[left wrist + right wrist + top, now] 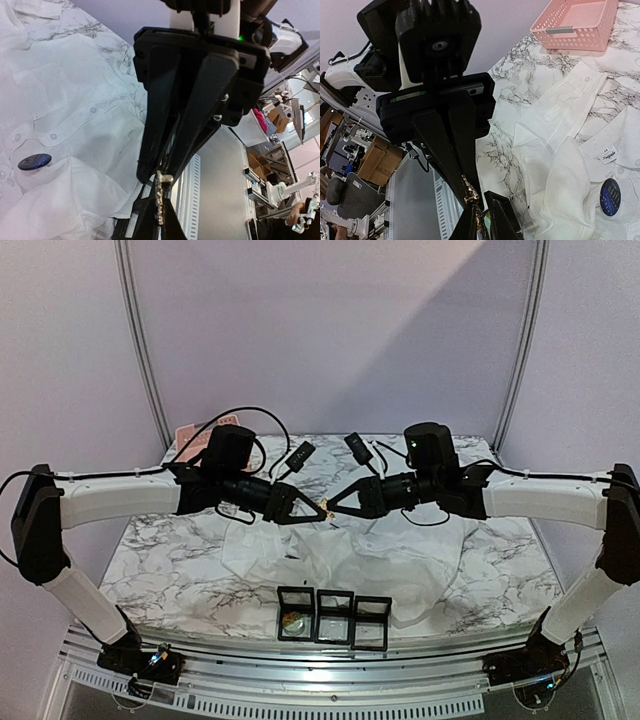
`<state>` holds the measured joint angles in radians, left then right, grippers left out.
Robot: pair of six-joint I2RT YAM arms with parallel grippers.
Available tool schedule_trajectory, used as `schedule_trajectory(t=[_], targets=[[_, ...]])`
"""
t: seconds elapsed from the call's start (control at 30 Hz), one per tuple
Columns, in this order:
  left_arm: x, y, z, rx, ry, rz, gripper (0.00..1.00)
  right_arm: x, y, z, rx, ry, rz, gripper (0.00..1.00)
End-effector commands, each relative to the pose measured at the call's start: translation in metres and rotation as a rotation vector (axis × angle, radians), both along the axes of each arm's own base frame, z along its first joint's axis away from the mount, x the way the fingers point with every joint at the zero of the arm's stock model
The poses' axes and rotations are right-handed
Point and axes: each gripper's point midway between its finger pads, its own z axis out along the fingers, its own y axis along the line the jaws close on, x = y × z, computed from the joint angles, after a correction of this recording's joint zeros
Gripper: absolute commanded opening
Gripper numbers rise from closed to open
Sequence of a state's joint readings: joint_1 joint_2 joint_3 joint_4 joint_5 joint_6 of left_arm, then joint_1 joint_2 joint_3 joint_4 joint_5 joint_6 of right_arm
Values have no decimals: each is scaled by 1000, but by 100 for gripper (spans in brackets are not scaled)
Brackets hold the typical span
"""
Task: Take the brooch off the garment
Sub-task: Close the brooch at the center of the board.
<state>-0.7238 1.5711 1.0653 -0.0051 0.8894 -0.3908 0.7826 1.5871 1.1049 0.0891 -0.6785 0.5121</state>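
Note:
The small gold brooch (327,511) hangs in the air between my two grippers, clear of the garment (370,560), a white wrinkled shirt spread on the marble table below. My left gripper (318,508) and right gripper (336,508) meet tip to tip, and both are shut on the brooch. In the left wrist view the brooch (160,197) stands upright between my own fingertips below and the right gripper (163,172) above, with the shirt (75,125) to the left. In the right wrist view the brooch (473,195) sits at the left gripper's tips, with the shirt (580,150) to the right.
Three black-framed display boxes (335,615) stand at the table's front edge, under the grippers. A pink basket (580,22) sits at the far left corner (200,432). A dark blue round tag (34,161) lies on the shirt near its collar.

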Motion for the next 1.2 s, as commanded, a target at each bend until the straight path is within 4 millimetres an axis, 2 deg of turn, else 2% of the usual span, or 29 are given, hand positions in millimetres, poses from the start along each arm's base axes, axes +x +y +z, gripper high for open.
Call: schedule_trajectory(t=[0.0, 0.53, 0.77, 0.87, 1.03, 1.17], targets=[[-14, -4, 15, -14, -19, -61, 0, 18, -9, -15, -45, 0, -94, 10], [-4, -3, -2, 47, 14, -23, 0, -11, -2, 9, 69, -29, 87, 21], [-2, -3, -4, 53, 15, -18, 0, -13, -3, 11, 77, -34, 92, 22], [-1, -2, -4, 53, 16, -14, 0, -16, -5, 12, 81, -40, 97, 39], [1, 1, 3, 26, 7, -15, 0, -27, -9, 13, 81, -78, 121, 59], [-2, 0, 6, 6, 4, -29, 0, -26, -11, 7, 58, -85, 99, 65]])
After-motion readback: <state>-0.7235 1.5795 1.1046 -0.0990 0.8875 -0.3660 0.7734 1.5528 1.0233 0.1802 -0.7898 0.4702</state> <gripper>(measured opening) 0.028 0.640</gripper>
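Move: The brooch is already in my left fingertips, about 1 cm to the right of my left hand point. From my right hand it lies roughly 1 cm to the left and 1 cm back, level with the closed tips. About 20 cm below the brooch spreads the garment, its middle some 4 cm farther right; the middle black box lies some 16 cm back and 20 cm below the brooch, and the box holding the first brooch is 8 cm left of that. With my left hand I keep the brooch pinched and nearly still. I ease my nearly closed right fingers back and up about 1 cm from the brooch's clasp side, tilting the wrist slightly, then spread them well open as I sink again and draw back and a little right, ending roughly 2 cm back, the fingertips free of the brooch. ##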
